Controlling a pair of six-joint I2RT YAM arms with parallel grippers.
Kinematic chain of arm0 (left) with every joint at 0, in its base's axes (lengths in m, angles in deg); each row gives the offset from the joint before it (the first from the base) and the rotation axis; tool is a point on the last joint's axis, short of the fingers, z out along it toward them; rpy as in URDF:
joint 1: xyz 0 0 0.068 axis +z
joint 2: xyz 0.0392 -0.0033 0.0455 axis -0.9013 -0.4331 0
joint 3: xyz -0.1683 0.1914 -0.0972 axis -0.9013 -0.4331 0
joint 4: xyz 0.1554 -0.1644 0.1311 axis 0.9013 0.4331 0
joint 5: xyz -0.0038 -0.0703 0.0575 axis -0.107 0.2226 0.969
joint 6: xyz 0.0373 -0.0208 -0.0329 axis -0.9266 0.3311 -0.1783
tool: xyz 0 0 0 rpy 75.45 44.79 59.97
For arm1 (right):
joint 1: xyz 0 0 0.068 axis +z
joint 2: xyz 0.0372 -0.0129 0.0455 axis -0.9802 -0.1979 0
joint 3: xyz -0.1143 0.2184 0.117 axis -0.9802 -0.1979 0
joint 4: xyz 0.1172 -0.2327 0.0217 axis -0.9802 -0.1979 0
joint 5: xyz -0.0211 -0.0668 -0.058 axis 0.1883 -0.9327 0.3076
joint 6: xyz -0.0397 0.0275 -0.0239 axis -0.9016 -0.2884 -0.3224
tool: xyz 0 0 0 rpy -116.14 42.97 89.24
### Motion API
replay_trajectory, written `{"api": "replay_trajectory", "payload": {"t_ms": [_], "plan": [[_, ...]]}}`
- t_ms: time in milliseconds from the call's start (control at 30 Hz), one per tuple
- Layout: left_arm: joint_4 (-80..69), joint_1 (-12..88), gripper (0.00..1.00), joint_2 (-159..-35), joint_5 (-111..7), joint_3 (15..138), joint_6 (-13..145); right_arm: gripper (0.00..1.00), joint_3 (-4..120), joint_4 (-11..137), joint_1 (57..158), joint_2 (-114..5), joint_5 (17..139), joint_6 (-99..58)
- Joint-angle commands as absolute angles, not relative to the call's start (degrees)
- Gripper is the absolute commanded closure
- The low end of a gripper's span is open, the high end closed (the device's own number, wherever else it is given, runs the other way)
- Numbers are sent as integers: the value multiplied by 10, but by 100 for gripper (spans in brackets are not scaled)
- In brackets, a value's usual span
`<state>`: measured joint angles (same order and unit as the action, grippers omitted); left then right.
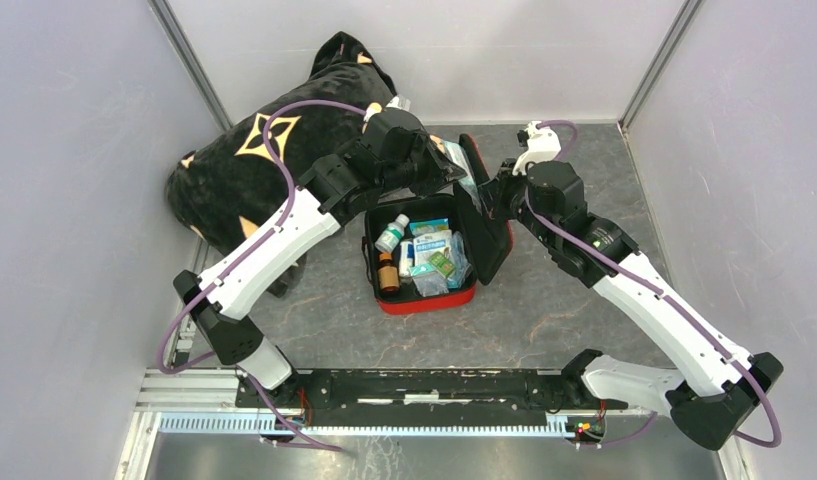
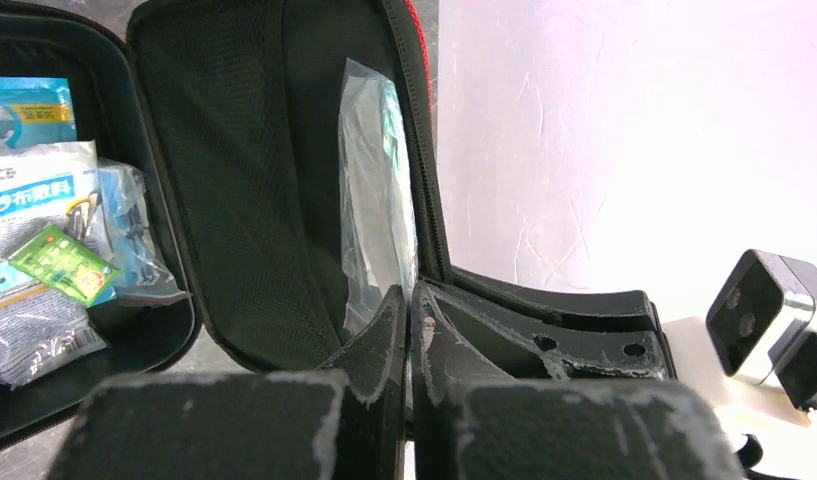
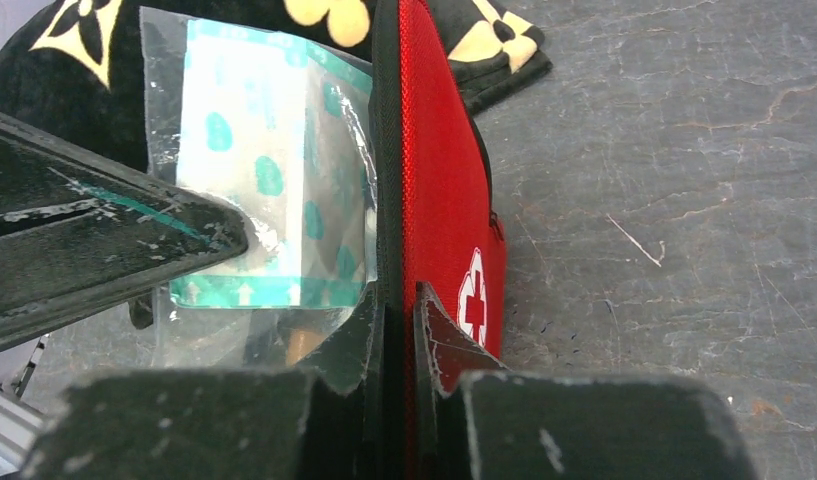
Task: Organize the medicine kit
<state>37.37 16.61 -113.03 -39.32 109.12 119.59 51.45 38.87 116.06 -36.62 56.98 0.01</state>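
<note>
The red medicine kit (image 1: pixel 424 303) lies open at the table's middle, its lid (image 1: pixel 492 235) standing upright on the right. My right gripper (image 3: pixel 399 305) is shut on the lid's rim (image 3: pixel 434 170), one finger inside and one on the red outside by the white cross (image 3: pixel 473 300). My left gripper (image 2: pixel 412 300) is shut on the edge of a clear packet (image 2: pixel 374 190) with a teal pattern. The packet (image 3: pixel 264 170) stands against the lid's black mesh lining (image 2: pixel 254 180). In the top view both grippers meet at the lid's far end (image 1: pixel 474 175).
The kit's base holds a white bottle (image 1: pixel 391 235), a brown bottle (image 1: pixel 387 272) and several packets (image 1: pixel 434 250). A black pillow with gold flowers (image 1: pixel 244 170) lies at the back left, under the left arm. Grey walls close in the table on three sides.
</note>
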Motion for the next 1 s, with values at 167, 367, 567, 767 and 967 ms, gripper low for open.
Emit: {"api": "replay_trajectory", "payload": {"t_ms": [167, 367, 567, 767, 967], "plan": [[370, 167, 98, -1139, -388, 1099, 1194, 100, 544, 471, 1178, -343, 559, 3], [371, 167, 98, -1145, -390, 1083, 1188, 100, 542, 473, 1180, -341, 557, 2], [369, 167, 98, -1158, -405, 1057, 1187, 100, 537, 475, 1179, -338, 554, 0], [366, 167, 98, -1178, -409, 1055, 1178, 100, 535, 476, 1180, -336, 552, -3], [367, 167, 98, -1200, -414, 1060, 1166, 100, 532, 476, 1180, -336, 557, -3]]}}
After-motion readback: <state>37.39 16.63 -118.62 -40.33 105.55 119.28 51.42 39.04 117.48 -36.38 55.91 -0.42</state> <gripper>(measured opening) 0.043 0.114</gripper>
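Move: The lid's mesh pocket, where the bagged packet in the left fingers is to go, lies about 10 cm below the left hand, 3 cm right and roughly 2 cm back. The lid's upper edge, already pinched by the right hand, is some 5 cm right and 4 cm back of the left hand; the open case sits about 18 cm below, 7 cm left and 6 cm back. From the right hand, the pocket lies about 9 cm below, 2 cm ahead and 2 cm left. The bagged packet, still pinched in the nearly shut left fingers, is lowered about 7 cm along the inner face of the raised lid and down into its mesh pocket, after a brief pause; the left wrist tips by roughly 10 degrees as it sinks. The right hand stays put, keeping its grip on the lid's edge so the lid stands up. ##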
